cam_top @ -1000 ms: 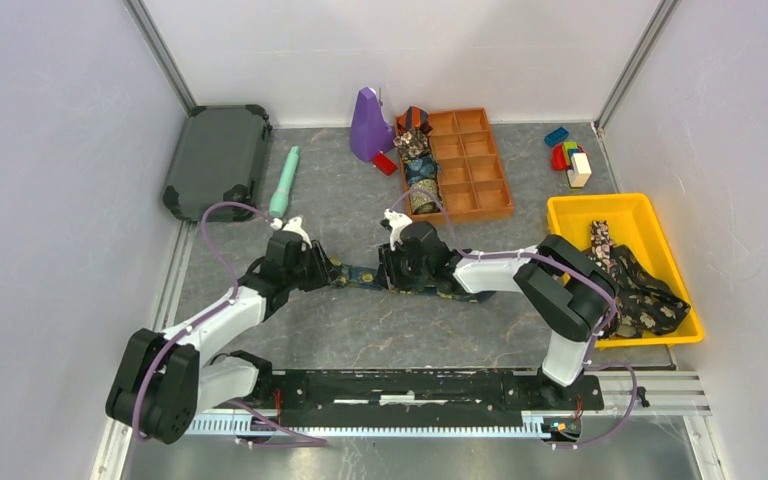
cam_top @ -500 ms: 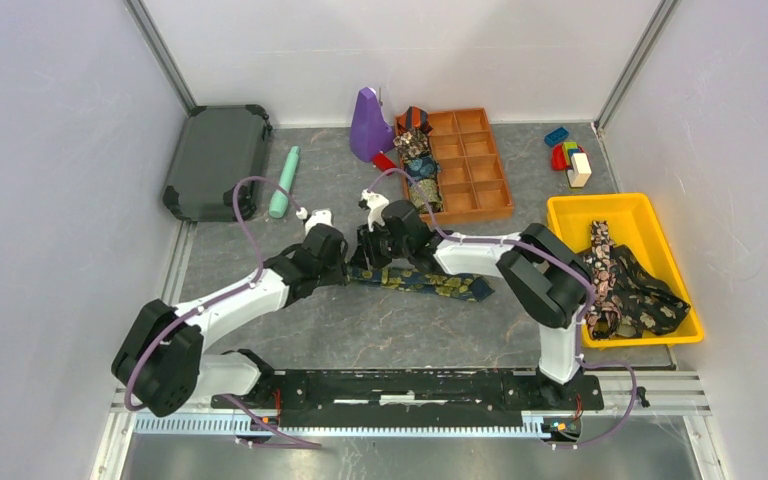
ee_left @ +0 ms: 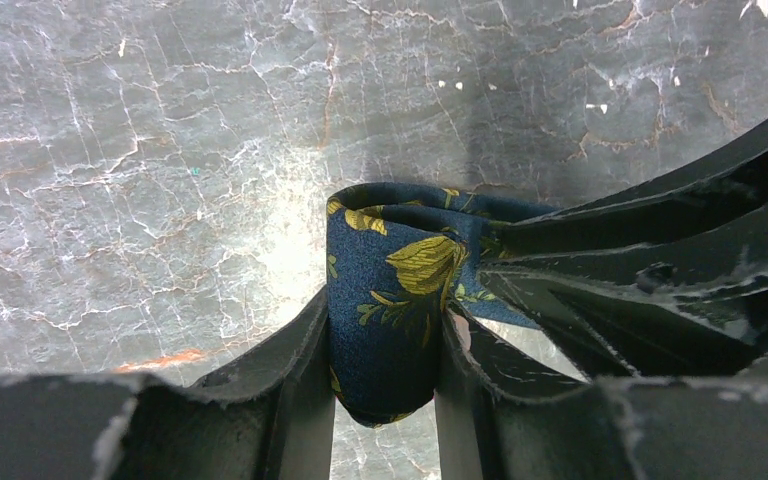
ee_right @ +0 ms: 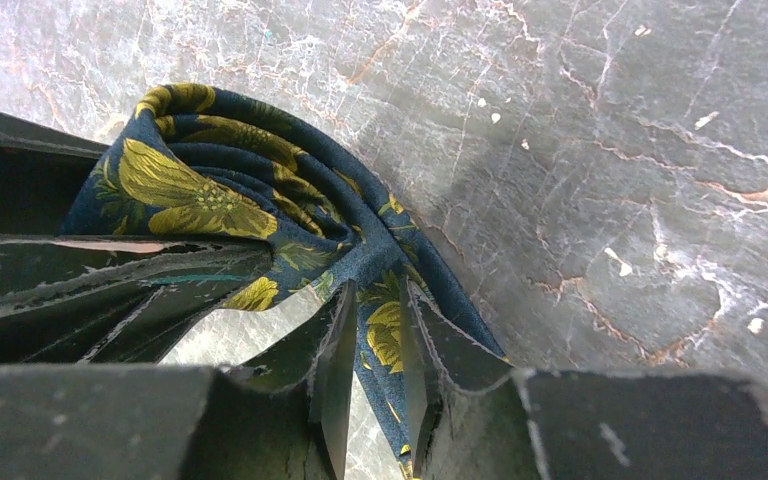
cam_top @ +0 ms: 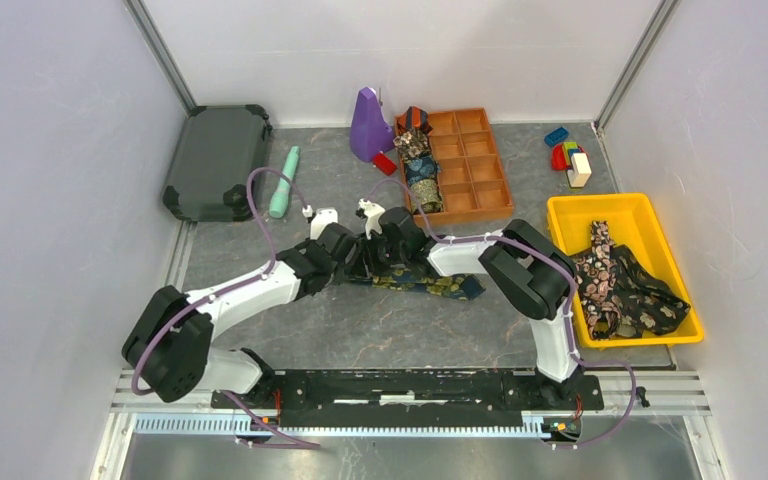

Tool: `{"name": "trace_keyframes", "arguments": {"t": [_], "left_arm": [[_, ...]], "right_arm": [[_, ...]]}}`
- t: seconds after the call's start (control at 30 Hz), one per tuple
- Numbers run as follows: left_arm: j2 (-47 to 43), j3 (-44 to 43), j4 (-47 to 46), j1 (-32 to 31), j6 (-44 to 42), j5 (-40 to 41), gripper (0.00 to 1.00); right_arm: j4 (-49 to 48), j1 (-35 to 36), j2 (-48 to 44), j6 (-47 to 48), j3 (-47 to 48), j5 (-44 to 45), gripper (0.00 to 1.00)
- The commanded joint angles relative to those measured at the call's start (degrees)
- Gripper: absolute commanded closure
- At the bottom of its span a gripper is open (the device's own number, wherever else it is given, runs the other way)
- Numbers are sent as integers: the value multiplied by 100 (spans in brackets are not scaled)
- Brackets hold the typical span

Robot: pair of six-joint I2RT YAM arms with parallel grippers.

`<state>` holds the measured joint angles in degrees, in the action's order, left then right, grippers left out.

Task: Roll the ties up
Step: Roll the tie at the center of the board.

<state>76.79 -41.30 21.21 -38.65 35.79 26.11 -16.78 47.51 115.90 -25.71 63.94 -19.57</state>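
A navy tie with gold flowers [cam_top: 430, 283] lies across the middle of the table, its left end wound into a small roll. In the left wrist view that roll [ee_left: 390, 290] sits squeezed between the two fingers of my left gripper [ee_left: 385, 390], which is shut on it. My right gripper [ee_right: 375, 350] faces it from the right and is shut on the flat strip [ee_right: 385, 335] just beside the roll [ee_right: 200, 185]. Seen from above, the left gripper [cam_top: 353, 262] and right gripper [cam_top: 373, 260] meet tip to tip over the tie's rolled end.
An orange compartment tray [cam_top: 480, 170] at the back holds several rolled ties [cam_top: 420, 165], with a purple object [cam_top: 368, 125] beside it. A yellow bin [cam_top: 570, 215] on the right holds loose ties [cam_top: 625, 290]. A mint stick [cam_top: 284, 182], dark case [cam_top: 218, 160] and toy blocks [cam_top: 570, 158] lie further off.
The left gripper has hardly travelled and the right gripper has moved a little left, closer to it. The tie's loose strip looks shorter. The right jaws have narrowed onto the fabric.
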Motion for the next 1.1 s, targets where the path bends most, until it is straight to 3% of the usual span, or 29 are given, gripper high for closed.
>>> {"name": "trace_keyframes", "arguments": {"t": [0.0, 0.27, 0.7, 1.07], "left_arm": [[166, -336, 48, -123, 332, 583, 60], [707, -717, 220, -424, 323, 1193, 60], [1276, -1004, 569, -1149, 309, 2314, 61], [1810, -1367, 1178, -1476, 777, 3099, 61]], "right_arm": [[-441, -22, 160, -162, -63, -268, 71], [-641, -126, 261, -265, -210, -439, 72], [-1112, -576, -231, -474, -745, -796, 70], [-1609, -1150, -901, -610, -1580, -1039, 67]]}}
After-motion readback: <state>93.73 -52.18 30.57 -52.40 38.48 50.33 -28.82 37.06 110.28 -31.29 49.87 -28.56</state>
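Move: The tie's part-made roll is already between the left fingers, right at that hand. The loose strip runs off to its right, with its free end some 24 cm right, 4 cm back and about 3 cm lower. The nearest finished roll in the orange tray lies roughly 15 cm right and 15 cm ahead of the left hand. From the right hand, the roll is about 3 cm left and 2 cm back, and the free end about 21 cm right and 4 cm back. The roll, kept gripped by the left fingers, is turned over towards the loose strip: the left wrist rolls some 25 degrees, left side rising, while the hand edges roughly 2 cm right. The right hand first lingers close by the roll, then backs off to the right along the strip, about 7 cm and slightly forward, staying low with its fingers still slightly parted. ##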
